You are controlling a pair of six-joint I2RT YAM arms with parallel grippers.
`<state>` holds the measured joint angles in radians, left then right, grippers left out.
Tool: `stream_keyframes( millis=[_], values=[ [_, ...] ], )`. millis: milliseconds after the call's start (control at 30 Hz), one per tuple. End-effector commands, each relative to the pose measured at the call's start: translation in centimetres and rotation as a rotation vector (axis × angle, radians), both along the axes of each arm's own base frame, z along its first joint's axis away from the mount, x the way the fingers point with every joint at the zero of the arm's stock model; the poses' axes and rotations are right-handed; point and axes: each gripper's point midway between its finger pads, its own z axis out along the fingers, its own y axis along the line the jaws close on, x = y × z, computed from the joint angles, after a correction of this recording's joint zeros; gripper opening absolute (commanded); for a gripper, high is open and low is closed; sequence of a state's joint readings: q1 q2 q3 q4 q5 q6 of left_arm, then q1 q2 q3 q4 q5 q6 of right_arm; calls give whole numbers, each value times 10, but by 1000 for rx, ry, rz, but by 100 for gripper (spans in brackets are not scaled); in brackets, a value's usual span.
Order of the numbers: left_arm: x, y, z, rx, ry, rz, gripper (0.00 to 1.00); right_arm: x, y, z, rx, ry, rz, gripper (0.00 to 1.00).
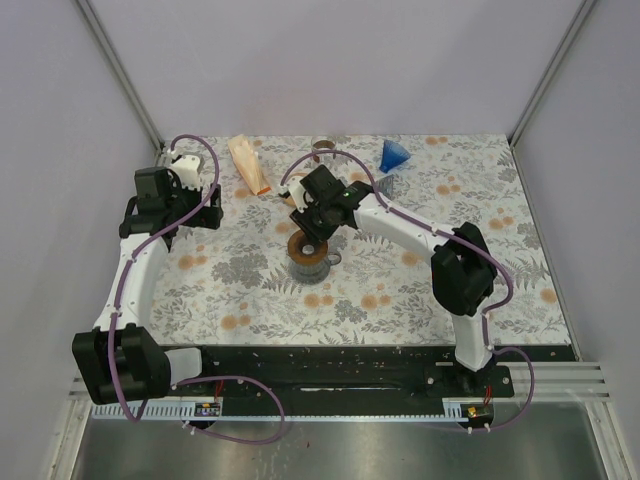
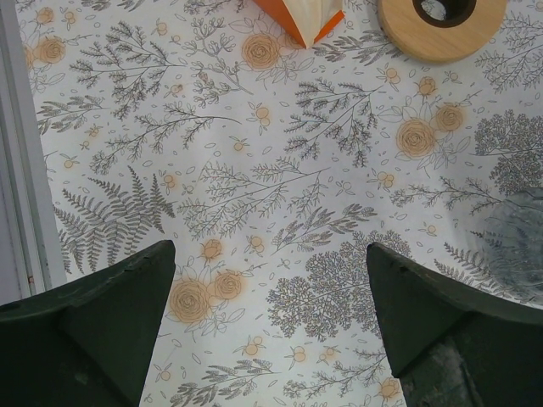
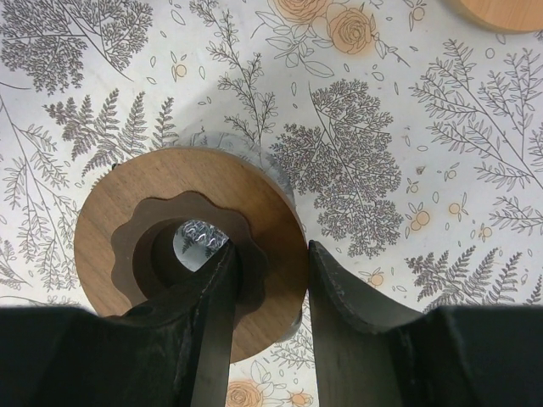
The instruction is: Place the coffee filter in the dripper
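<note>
The coffee filter [image 1: 250,165] is a flat orange and cream wedge lying at the back left of the floral cloth; its tip [image 2: 307,15] shows in the left wrist view. A blue cone, the dripper [image 1: 393,155], lies on its side at the back right. A wooden ring [image 3: 170,212] with a scalloped hole rests on a glass cup [image 1: 309,262] mid-table. My right gripper [image 3: 270,250] [image 1: 308,225] is shut on this ring, one finger inside the hole, the other against the outer rim. Left of the filter, my left gripper [image 2: 270,254] [image 1: 205,205] hangs open over bare cloth.
A second, plain wooden ring [image 1: 323,147] [image 2: 441,21] lies at the back between the filter and the blue cone; its edge [image 3: 501,13] also shows in the right wrist view. White walls close in the table on three sides.
</note>
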<state>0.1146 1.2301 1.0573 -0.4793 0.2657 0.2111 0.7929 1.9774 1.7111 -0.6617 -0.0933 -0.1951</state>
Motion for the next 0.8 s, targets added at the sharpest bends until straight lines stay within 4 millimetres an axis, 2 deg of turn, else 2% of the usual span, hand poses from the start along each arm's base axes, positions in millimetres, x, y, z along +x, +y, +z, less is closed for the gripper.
stream_keyframes(
  millis=[0, 100, 267, 533, 667, 767],
  values=[
    [5, 0, 11, -2, -48, -11, 99, 8, 14, 9, 22, -62, 23, 7],
    [5, 0, 9, -3, -44, -12, 99, 7, 14, 7, 19, -58, 29, 14],
    [5, 1, 11, 0, -48, -10, 99, 1, 14, 5, 18, -49, 60, 34],
    [5, 2, 10, 4, -45, -6, 99, -2, 10, 9, -15, -47, 94, 52],
    [5, 2, 10, 6, -46, -8, 99, -1, 9, 26, -2, -72, 96, 61],
    [5, 2, 9, 6, -43, -8, 99, 2, 11, 49, 34, -112, 94, 70]
  ],
)
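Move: The right hand still pinches the forward rim of the brown dripper. The glass carafe to set it on stands about 4 cm back, 1 cm left and some 7 cm below that hand. The light wooden ring lies some 15 cm ahead, 2 cm left and 11 cm below. From the left hand, which waits, the carafe is about 6 cm back, 25 cm right and 14 cm below. The right hand lowers the dripper about 1 cm onto the carafe, then its fingers open and release the rim. ##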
